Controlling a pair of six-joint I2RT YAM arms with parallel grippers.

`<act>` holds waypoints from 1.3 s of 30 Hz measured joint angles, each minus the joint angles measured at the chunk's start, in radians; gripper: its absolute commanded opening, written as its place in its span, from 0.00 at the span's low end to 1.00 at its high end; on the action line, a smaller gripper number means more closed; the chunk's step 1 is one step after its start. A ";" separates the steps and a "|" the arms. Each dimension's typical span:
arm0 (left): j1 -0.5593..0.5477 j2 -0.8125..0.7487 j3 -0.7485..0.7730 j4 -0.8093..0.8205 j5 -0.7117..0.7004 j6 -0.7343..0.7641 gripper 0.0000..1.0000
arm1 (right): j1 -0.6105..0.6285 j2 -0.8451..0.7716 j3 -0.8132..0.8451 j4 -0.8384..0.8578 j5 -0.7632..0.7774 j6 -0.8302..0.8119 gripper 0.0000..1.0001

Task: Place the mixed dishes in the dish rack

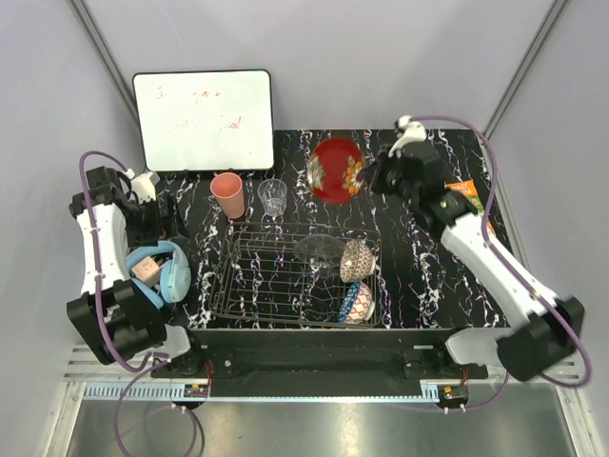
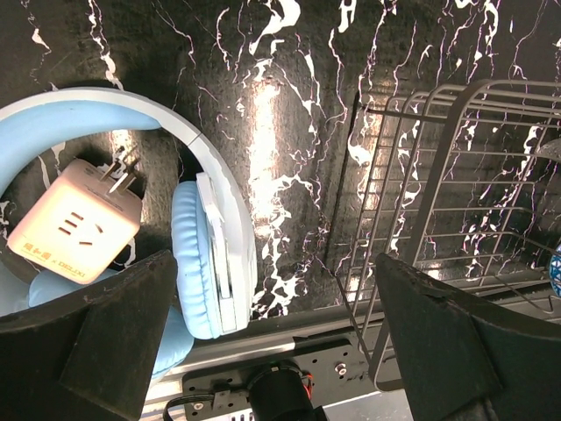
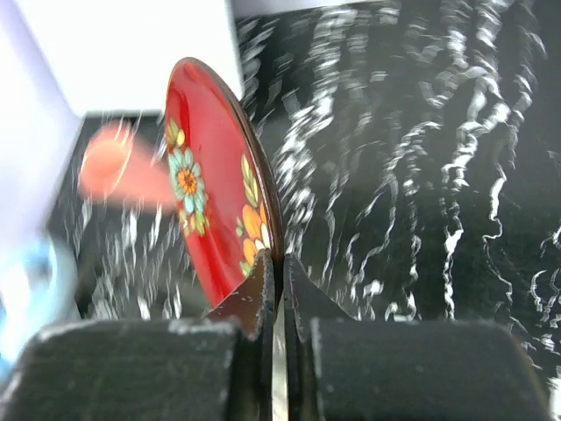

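My right gripper (image 1: 371, 177) (image 3: 280, 260) is shut on the rim of the red gold-patterned plate (image 1: 336, 170) (image 3: 210, 193), which hangs tilted on edge above the table behind the dish rack (image 1: 257, 286) (image 2: 456, 175). In the rack lie a clear glass bowl (image 1: 320, 249), a beige speckled bowl (image 1: 356, 259) and a blue patterned bowl (image 1: 356, 303). A salmon-pink cup (image 1: 227, 195) (image 3: 110, 167) and a small clear glass tumbler (image 1: 273, 197) stand on the table behind the rack. My left gripper (image 1: 169, 221) (image 2: 272, 289) is open at the left, over the table between the headphones and the rack.
Light-blue headphones (image 1: 164, 271) (image 2: 206, 254) with a beige cube plug (image 1: 145, 269) (image 2: 74, 230) lie left of the rack. A white board (image 1: 203, 119) leans at the back. An orange book (image 1: 468, 194) lies at the right edge.
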 measured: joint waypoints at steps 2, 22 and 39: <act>0.000 0.011 0.010 -0.003 0.000 0.000 0.99 | 0.114 -0.112 -0.054 -0.024 0.040 -0.106 0.00; 0.000 0.048 0.026 -0.029 -0.022 -0.024 0.99 | 0.647 -0.308 -0.192 -0.296 0.425 -0.583 0.00; 0.000 0.064 0.026 -0.029 -0.033 -0.037 0.99 | 0.921 -0.250 -0.240 -0.220 0.681 -0.870 0.00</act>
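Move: The right hand, already holding the red plate by its rim, is high above the table. The clear dish standing in the rack lies about 8 cm back, 11 cm left and 22 cm below. The beige bowl is some 10 cm back and 1 cm left, and the blue-red bowl about 21 cm back and 1 cm left. From the left hand, the clear dish is about 4 cm ahead and 37 cm right. Right hand swings the red plate some 20 cm back, slightly left, over the rack, rolling left-side-down 60 degrees. ##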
